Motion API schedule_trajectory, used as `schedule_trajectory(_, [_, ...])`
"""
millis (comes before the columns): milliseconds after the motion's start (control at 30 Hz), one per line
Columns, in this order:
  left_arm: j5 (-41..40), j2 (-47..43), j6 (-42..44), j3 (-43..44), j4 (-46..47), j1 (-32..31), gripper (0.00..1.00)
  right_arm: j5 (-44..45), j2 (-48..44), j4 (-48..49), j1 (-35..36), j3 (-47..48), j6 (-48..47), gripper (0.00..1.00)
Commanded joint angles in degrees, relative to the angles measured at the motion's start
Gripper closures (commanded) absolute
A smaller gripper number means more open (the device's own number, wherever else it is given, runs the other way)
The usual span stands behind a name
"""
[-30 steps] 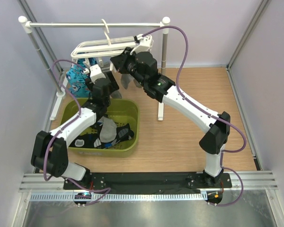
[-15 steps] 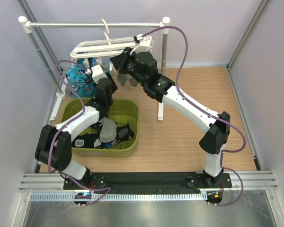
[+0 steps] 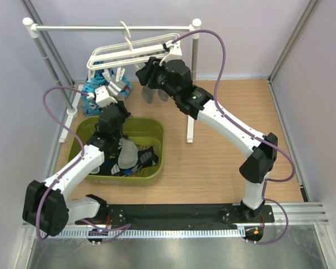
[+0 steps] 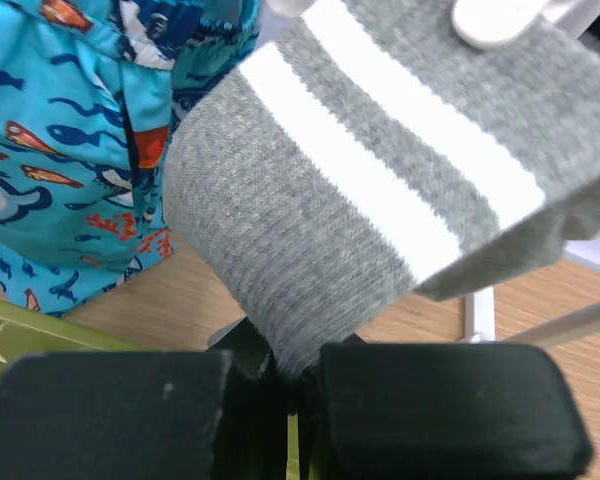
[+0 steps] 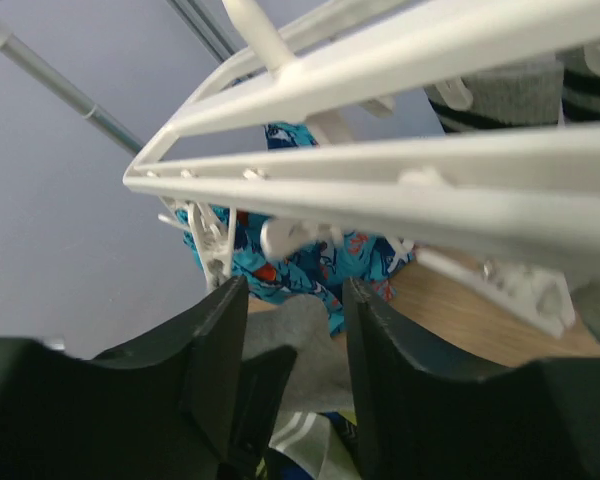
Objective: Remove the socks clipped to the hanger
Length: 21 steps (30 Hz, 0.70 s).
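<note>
The white grid hanger (image 3: 129,55) hangs tilted from the rail, and it also crosses the top of the right wrist view (image 5: 400,150). My left gripper (image 3: 113,101) is shut on the lower end of a grey sock with two white stripes (image 4: 330,200). The sock is pinched between the fingers (image 4: 295,372), and a white clip (image 4: 500,20) holds its top. My right gripper (image 3: 147,73) sits at the hanger's right part. Its fingers (image 5: 292,290) are apart just under the frame with nothing between them. Grey socks with black-striped cuffs (image 5: 500,95) hang beside it.
A blue fish-patterned cloth (image 3: 92,92) hangs at the hanger's left. A green basket (image 3: 157,154) below holds several socks (image 3: 126,157). The white rail stand (image 3: 112,27) has a post (image 3: 191,84) on the wooden table right of the basket.
My left arm has swung left and its gripper now pulls on the grey striped sock. The hanger has tilted, right side higher. My right gripper rose slightly with it.
</note>
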Motion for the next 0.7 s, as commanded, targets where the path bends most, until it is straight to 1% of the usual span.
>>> schedule_trajectory(0, [1.4,-3.4,-0.7,-1.5,1.6,-0.3,1.00,-1.9,-6.0,-6.7,0.5,0.7,-1.2,0.46])
schedule_trajectory(67, [1.1,-4.3,-0.2,-2.0,1.7,-0.8,1.00,-1.7,-7.0,-11.8,1.0,1.8,-1.3,0.42])
schedule_trajectory(100, [0.7,-5.0,0.1,-2.4,1.7,-1.2,1.00,-1.3,-7.4,-14.6,1.2,2.6,-1.0,0.33])
schedule_trajectory(200, [0.2,-6.1,0.2,-3.4,1.8,-1.5,1.00,0.0,-9.4,-17.0,2.5,3.3,-0.9,0.28])
schedule_trajectory(300, [0.2,-7.7,0.3,-4.2,1.9,-2.1,1.00,0.7,-10.2,-17.3,4.4,4.9,-1.4,0.28])
schedule_trajectory(367, [0.3,-8.7,0.3,-4.9,1.9,-2.5,1.00,0.5,-9.5,-16.7,4.8,6.0,-1.5,0.30])
schedule_trajectory(400, [0.1,-9.6,0.7,-5.4,1.9,-3.5,1.00,-0.6,-8.1,-12.7,5.9,6.7,-1.8,0.32])
schedule_trajectory(467, [-0.3,-10.2,0.7,-5.6,1.9,-3.7,1.00,0.2,-7.4,-12.0,6.3,7.1,-1.8,0.33])
schedule_trajectory(667, [-0.8,-11.3,0.8,-6.8,1.9,-4.3,1.00,2.2,0.5,-11.2,8.2,15.6,-1.8,0.33])
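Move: The clip holding the white-striped grey sock is some 5 cm ahead of the right hand, 9 cm to its left and slightly below; the black-striped socks hang about 6 cm ahead of that hand, 4 cm to its right and 7 cm lower. From the left hand, already gripping the white-striped sock, the green bin's middle is about 3 cm back, 5 cm left and 20 cm down, while the fish-print shorts hang 12 cm ahead and 11 cm left. Back by about 8 cm, the right hand withdraws from the hanger bar, fingers spreading wider; it dips slightly right and down at first, then climbs to end some 6 cm higher and a little left, facing the clipped end of the sock. The left hand keeps its pinch on the white-striped sock and draws it slowly back about 4 cm, away from its clip, drifting slightly right and up. ##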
